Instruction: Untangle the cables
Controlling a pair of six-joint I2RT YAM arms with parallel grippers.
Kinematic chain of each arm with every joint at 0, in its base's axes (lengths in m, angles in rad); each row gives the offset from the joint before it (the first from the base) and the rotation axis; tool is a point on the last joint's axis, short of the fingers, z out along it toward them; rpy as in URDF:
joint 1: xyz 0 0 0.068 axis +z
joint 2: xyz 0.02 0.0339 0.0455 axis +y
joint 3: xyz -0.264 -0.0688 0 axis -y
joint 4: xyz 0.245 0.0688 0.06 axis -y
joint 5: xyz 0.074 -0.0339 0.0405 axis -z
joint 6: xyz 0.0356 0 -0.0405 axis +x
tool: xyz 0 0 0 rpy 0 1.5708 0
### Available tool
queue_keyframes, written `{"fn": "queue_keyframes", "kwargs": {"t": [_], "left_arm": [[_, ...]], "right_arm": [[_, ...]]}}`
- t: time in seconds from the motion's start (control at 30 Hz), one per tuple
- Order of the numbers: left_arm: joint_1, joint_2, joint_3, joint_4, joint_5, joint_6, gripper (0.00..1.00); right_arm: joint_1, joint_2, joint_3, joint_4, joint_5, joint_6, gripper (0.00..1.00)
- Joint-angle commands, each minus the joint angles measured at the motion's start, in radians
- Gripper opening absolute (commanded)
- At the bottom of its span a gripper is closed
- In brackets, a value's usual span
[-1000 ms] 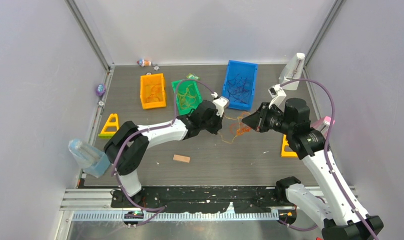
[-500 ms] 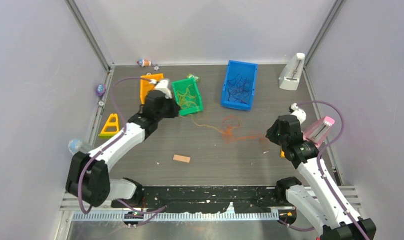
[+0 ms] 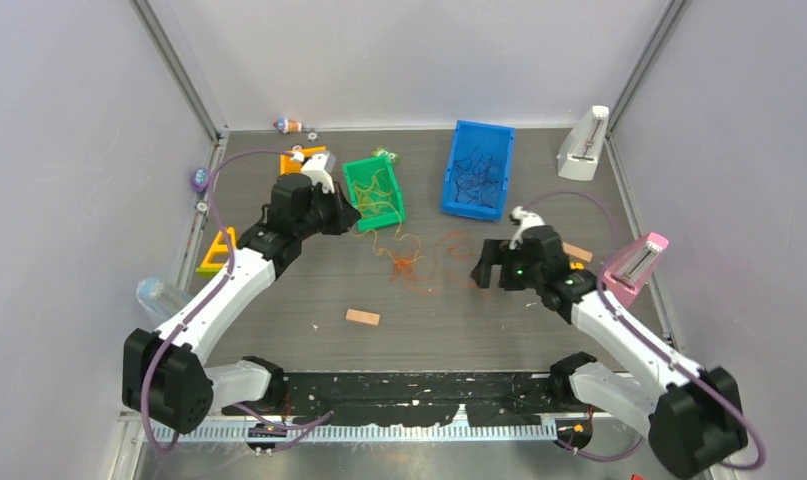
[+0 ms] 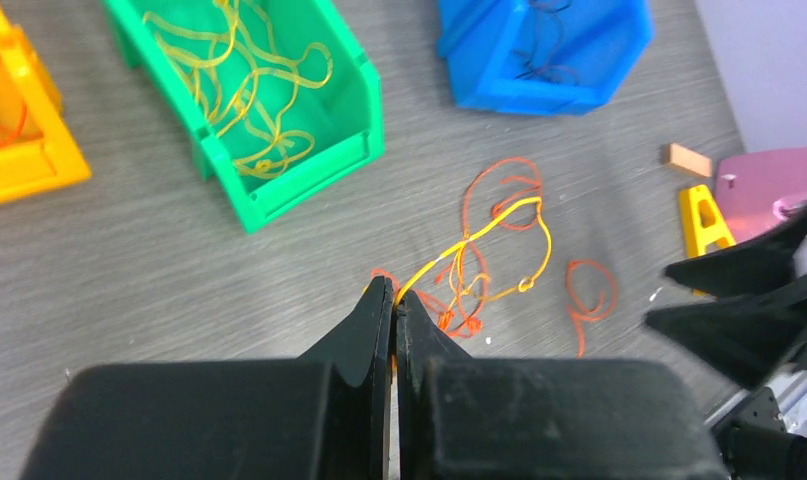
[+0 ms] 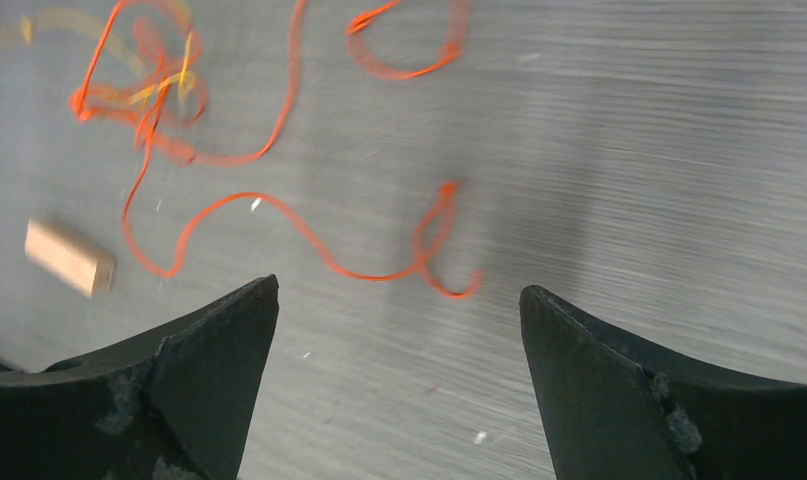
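Note:
My left gripper is shut on a thin yellow cable beside the green bin. In the left wrist view the strand leaves the closed fingertips. It runs to a small knot of yellow and orange-red cables on the table. More orange-red loops lie to the right of the knot. My right gripper hovers low just right of those loops, open and holding nothing. An orange-red cable lies just ahead of its tips.
The green bin holds yellow cables, the blue bin dark ones, and the orange bin orange ones. A wooden block lies near the front. A yellow wedge, a bottle and pink and white stands line the sides.
My right gripper has opened, letting go of the orange-red cable, and swung left and low over the table. The left gripper pulled back to the green bin, dragging the knot left.

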Motion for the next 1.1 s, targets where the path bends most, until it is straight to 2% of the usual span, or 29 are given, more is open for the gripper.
{"fn": "queue_keyframes", "kwargs": {"t": [0.0, 0.17, 0.3, 0.53, 0.63, 1.07], "left_arm": [[-0.014, -0.06, 0.108, -0.076, 0.041, 0.053, 0.0], [-0.02, -0.071, 0.165, -0.129, 0.071, 0.069, 0.0], [-0.022, -0.068, 0.199, -0.166, 0.101, 0.068, 0.0], [-0.024, -0.095, 0.226, -0.181, 0.131, 0.039, 0.0], [-0.024, -0.114, 0.258, -0.196, 0.144, 0.034, 0.0], [-0.037, -0.084, 0.546, -0.308, 0.269, 0.035, 0.0]], "right_arm": [[0.198, 0.127, 0.104, 0.122, -0.018, -0.097, 0.95], [0.318, 0.28, 0.14, 0.257, -0.063, -0.158, 0.96], [0.404, 0.375, 0.145, 0.428, -0.054, -0.229, 0.96], [0.469, 0.524, 0.151, 0.609, -0.043, -0.241, 0.95], [0.47, 0.509, 0.08, 0.751, -0.06, -0.216, 0.95], [0.469, 0.266, -0.169, 1.077, -0.101, -0.236, 0.95]]}}
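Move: The left hand already pinches the yellow cable, with the orange tangle about 12 cm to its right, 3 cm ahead and 19 cm below; the green tray lies some 17 cm ahead and 4 cm right. From the open right hand, the tangle is roughly 20 cm left, 8 cm ahead and 9 cm down. A loose orange end lies about 4 cm ahead and 3 cm left of that hand, and an orange loop 13 cm ahead and 8 cm left. Upward goes the left hand, about 18 cm with a short pause partway and a slight draw back, raising the yellow cable in its shut fingers while they tip upward. The open right hand sweeps left towards the tangle, some 18 cm low over the table, turning counter-clockwise, then eases up a few centimetres as its fingers tilt upward, still wide open. ##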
